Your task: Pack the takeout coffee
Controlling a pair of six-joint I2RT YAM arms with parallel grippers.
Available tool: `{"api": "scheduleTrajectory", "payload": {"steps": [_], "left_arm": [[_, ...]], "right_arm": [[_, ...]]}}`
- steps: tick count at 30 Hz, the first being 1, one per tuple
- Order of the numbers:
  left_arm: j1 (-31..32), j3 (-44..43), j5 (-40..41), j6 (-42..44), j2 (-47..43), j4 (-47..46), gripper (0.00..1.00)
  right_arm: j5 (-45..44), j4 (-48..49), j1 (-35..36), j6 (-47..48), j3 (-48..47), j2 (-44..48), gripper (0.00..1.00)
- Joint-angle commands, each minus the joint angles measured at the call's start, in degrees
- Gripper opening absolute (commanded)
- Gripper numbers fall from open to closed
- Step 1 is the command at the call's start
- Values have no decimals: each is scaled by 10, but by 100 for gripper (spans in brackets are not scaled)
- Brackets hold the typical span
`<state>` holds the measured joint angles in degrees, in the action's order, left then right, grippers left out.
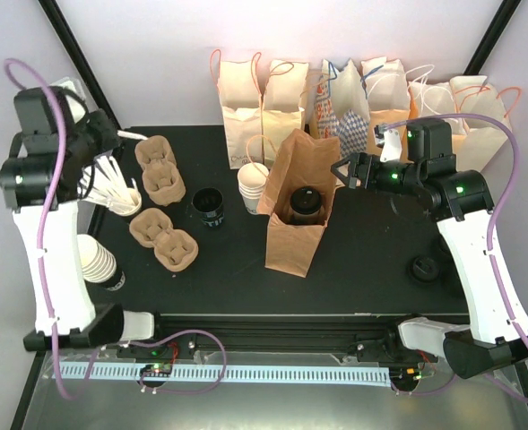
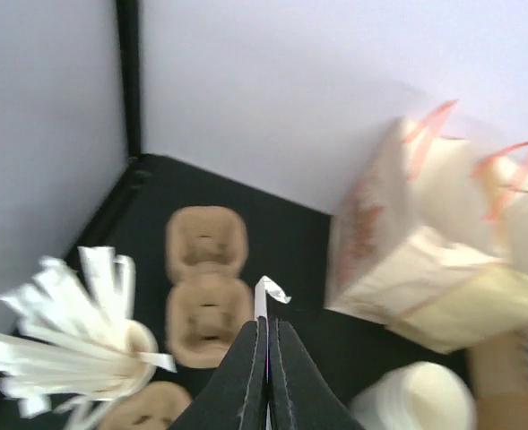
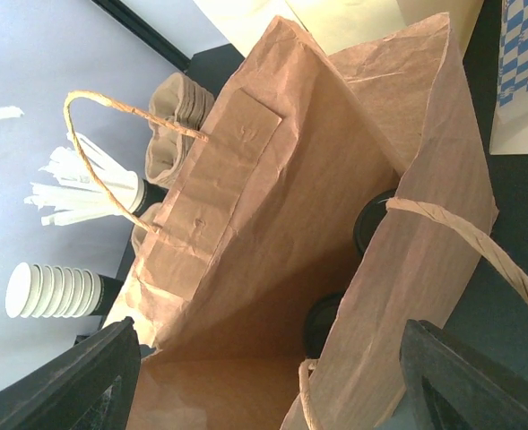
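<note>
The takeout coffee point(image 1: 305, 204) stands inside the open brown paper bag point(image 1: 292, 235) at the table's middle. Its black lid point(image 3: 323, 322) and part of the cup below it show, deep between the bag's walls point(image 3: 246, 215). My right gripper point(image 1: 342, 173) hovers at the bag's upper right rim, open. In the right wrist view the right gripper point(image 3: 272, 381) faces the bag's mouth, one wide-spread finger on each side. My left gripper point(image 1: 118, 135) is up at the far left, above the pulp carriers. In the left wrist view the left gripper point(image 2: 268, 327) is shut on a thin white paper-wrapped stick point(image 2: 264, 300).
A cup of white wrapped sticks point(image 1: 120, 193) and a stack of white cups point(image 1: 98, 260) stand at the left. Pulp cup carriers point(image 1: 160, 172) lie nearby. A black stack point(image 1: 208, 206) and more white cups point(image 1: 253, 185) flank the bag. Paper bags point(image 1: 353, 98) line the back. A loose black lid point(image 1: 423, 269) lies right.
</note>
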<state>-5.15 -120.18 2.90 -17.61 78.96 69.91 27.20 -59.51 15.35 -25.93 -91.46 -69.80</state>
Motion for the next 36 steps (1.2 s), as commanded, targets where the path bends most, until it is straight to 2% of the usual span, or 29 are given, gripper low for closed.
{"api": "scheduleTrajectory", "payload": {"steps": [1,3,5,7,9,15,19,24,30,36], "left_arm": [[5,95,-210,-140,-76,-104,2],[24,206,-297,-242,-141,-235,1],[60,287,-336,-303,-182,-366,2],[107,314,-338,-321,-198,-429,2],[156,300,-337,-304,-191,-444,2],[293,189,-281,-148,-150,-367,1],[361,168,-245,-82,-128,-310,1],[457,135,-174,-8,-79,-247,2],[510,91,-97,47,-8,-169,1],[521,72,-97,74,36,-130,1]], "right_arm": [[11,6,2,-8,8,1,82],[11,6,2,-12,13,2,82],[8,4,2,-14,15,3,81],[1,2,2,-16,13,7,81],[-8,-2,2,-17,10,11,82],[-40,-12,1,-22,3,23,82],[-75,-11,1,-25,-12,37,82],[-49,26,1,-39,-12,54,82],[-16,79,1,-65,12,79,82],[-24,105,1,-69,6,101,82]]}}
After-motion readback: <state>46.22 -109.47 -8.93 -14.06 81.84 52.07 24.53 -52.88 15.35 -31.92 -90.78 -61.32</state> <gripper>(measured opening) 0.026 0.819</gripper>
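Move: The open paper bag with the coffees is some 44 cm to the right of the straw-holding left hand, about 2 cm back and 33 cm below. Short of it, the white cup stack stands about 32 cm right and 5 cm ahead, and a black cup about 21 cm right and 1 cm ahead, both roughly 40 cm down. From the right hand, the bag is about 12 cm left, 3 cm ahead and 25 cm below. Left hand swings its straw some 34 cm right towards the bag, turning clockwise 60 degrees; the right rises. ##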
